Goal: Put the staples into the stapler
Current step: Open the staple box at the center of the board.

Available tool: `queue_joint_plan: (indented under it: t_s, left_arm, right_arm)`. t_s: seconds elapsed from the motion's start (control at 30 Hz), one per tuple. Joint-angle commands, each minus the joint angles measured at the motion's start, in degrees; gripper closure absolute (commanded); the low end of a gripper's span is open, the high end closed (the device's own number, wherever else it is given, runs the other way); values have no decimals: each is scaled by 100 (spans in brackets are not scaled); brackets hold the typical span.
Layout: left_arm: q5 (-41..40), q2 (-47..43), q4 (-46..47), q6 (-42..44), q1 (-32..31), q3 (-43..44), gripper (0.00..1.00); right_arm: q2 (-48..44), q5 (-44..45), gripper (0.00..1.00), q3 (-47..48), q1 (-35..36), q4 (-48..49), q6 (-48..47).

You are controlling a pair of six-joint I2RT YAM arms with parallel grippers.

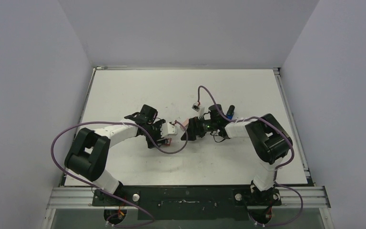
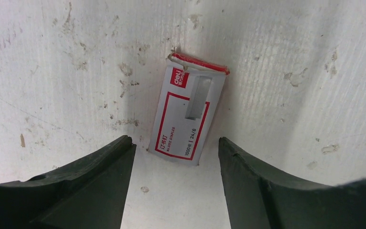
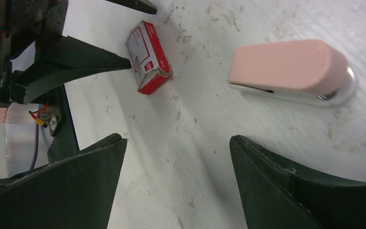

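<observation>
The staples' red-and-white box [image 2: 188,112] lies flat on the white table, grey strips showing through its window. My left gripper [image 2: 175,141] is open, and the box sits just beyond its fingertips, touching neither. The right wrist view shows the same box [image 3: 147,56] with the left fingers [image 3: 90,59] beside it. My right gripper [image 3: 177,138] is open over bare table, holding nothing. From above, both grippers [image 1: 167,133] [image 1: 187,131] face each other at mid-table with the box [image 1: 171,130] between them. A blue and black thing [image 1: 230,112] behind the right wrist, mostly hidden, may be part of the arm.
A small pink stapler with a clear base lies ahead and to the right of my right gripper. Grey walls close the table [image 1: 138,90] in on three sides. Purple cables loop from both arms.
</observation>
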Motion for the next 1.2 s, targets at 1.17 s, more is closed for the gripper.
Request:
queue_joint_plan:
  t_s: [1.17]
  left_arm:
    - [-339, 280, 1660, -1809, -636, -149, 69]
  right_arm:
    - [1599, -840, 49, 21, 204, 4185, 3347]
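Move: Just right of the left fingertips, the staple box has its middle about 3 cm to the left hand's right, level with it fore and aft and roughly 1 cm below. The pink stapler stands some 10 cm to that hand's right and 5 cm farther out. From the right hand, the box lies about 9 cm left, 1 cm back and 4 cm down, and the pink stapler about 6 cm ahead and 2 cm left. Closing on the left end of the staple box, the left fingers pinch its long sides while that hand travels about 5 cm right and slightly forward, staying low and turning some 10 degrees counter-clockwise. The right hand comes about 4 cm left to meet the box's torn right end, levelling and rolling its fingers roughly 15 degrees each and half closing them; one tip seems to touch the near corner. ##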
